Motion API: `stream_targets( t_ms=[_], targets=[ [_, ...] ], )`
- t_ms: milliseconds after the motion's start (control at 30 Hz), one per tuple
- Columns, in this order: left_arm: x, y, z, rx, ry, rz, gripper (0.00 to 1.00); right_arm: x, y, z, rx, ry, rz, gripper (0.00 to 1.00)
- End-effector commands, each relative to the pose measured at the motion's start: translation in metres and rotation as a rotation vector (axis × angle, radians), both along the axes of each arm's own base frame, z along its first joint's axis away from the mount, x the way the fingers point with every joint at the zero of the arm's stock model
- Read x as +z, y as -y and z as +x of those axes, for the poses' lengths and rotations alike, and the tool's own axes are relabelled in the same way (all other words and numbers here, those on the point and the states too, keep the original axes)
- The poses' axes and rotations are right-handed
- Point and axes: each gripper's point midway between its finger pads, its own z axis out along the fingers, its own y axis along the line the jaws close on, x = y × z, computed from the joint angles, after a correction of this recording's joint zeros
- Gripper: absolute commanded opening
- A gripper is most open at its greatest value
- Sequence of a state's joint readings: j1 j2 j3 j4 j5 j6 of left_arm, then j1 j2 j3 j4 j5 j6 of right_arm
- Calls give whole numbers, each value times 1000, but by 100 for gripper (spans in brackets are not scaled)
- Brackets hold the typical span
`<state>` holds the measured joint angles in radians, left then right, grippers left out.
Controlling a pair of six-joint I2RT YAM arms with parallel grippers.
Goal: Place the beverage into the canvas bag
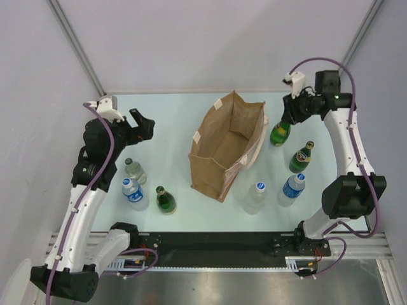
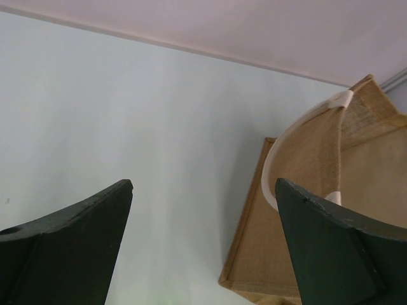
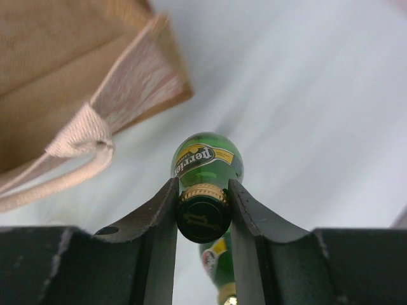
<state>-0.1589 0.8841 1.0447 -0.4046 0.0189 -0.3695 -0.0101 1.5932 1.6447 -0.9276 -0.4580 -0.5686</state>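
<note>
The canvas bag (image 1: pixel 210 173) stands open in the middle of the table, tan-brown with pale handles. Just right of it is a green glass beverage bottle (image 1: pixel 280 133) with a yellow label. My right gripper (image 1: pixel 288 119) is shut on this bottle's neck. In the right wrist view both fingers press the neck under the dark cap (image 3: pixel 203 216), gripper (image 3: pixel 203 185), and the bag (image 3: pixel 57 51) with its cream handle (image 3: pixel 76 136) lies to the upper left. My left gripper (image 1: pixel 143 127) hangs open and holds nothing, left of the bag; its wrist view shows the gripper (image 2: pixel 203 190) over bare table beside the bag (image 2: pixel 356 159).
A second green bottle (image 1: pixel 301 157) and two clear water bottles (image 1: pixel 293 189) (image 1: pixel 255 197) stand right of the bag. On the left stand a clear bottle (image 1: pixel 135 170), a blue-labelled water bottle (image 1: pixel 134 192) and a green bottle (image 1: pixel 165 200).
</note>
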Motion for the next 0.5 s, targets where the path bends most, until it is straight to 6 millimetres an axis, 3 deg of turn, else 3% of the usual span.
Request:
stream_targets(
  t_ms=[0,100,133,167,233,267,367,467],
  targets=[
    [37,15,3,-72,80,-59,100,153,5,9,-51,405,41,0],
    [39,20,6,-98,83,-67,100,190,1,11,-55,480,52,0],
    [41,22,6,-108,86,-68,100,223,0,7,-52,561,58,0],
    [40,23,7,-112,83,-67,100,227,-5,13,-43,561,66,0],
    [40,25,8,-122,80,-72,100,267,-7,7,-48,655,88,0],
    [40,26,9,-128,82,-73,100,273,-24,8,-9,668,113,0],
    [39,30,8,-148,77,-80,100,299,-43,1,33,733,162,0],
    [39,32,8,-164,76,-78,100,300,-76,-8,111,728,206,0]
  ],
)
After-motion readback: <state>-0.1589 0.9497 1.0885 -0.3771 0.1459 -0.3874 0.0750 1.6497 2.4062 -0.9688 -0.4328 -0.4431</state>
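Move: The canvas bag I'm carrying the green bottle to stands about 19 cm to the left of my right hand and 3 cm back, its middle some 12 cm below. A second green bottle stands roughly 7 cm to my right and 5 cm back, and the blue-labelled water bottle about 17 cm back and 2 cm right, both some 13 cm down. From my left hand the bag lies about 23 cm right, 5 cm ahead and 19 cm below. With the green bottle still pinched by its neck and already clear of the table, I sweep my right hand up fast, about 26 cm, edging slightly forward and right before bending left towards the bag's side at the end. My wrist tips the fingers up some 35 degrees, almost to level. My open left hand drifts about 2.5 cm right, empty. ##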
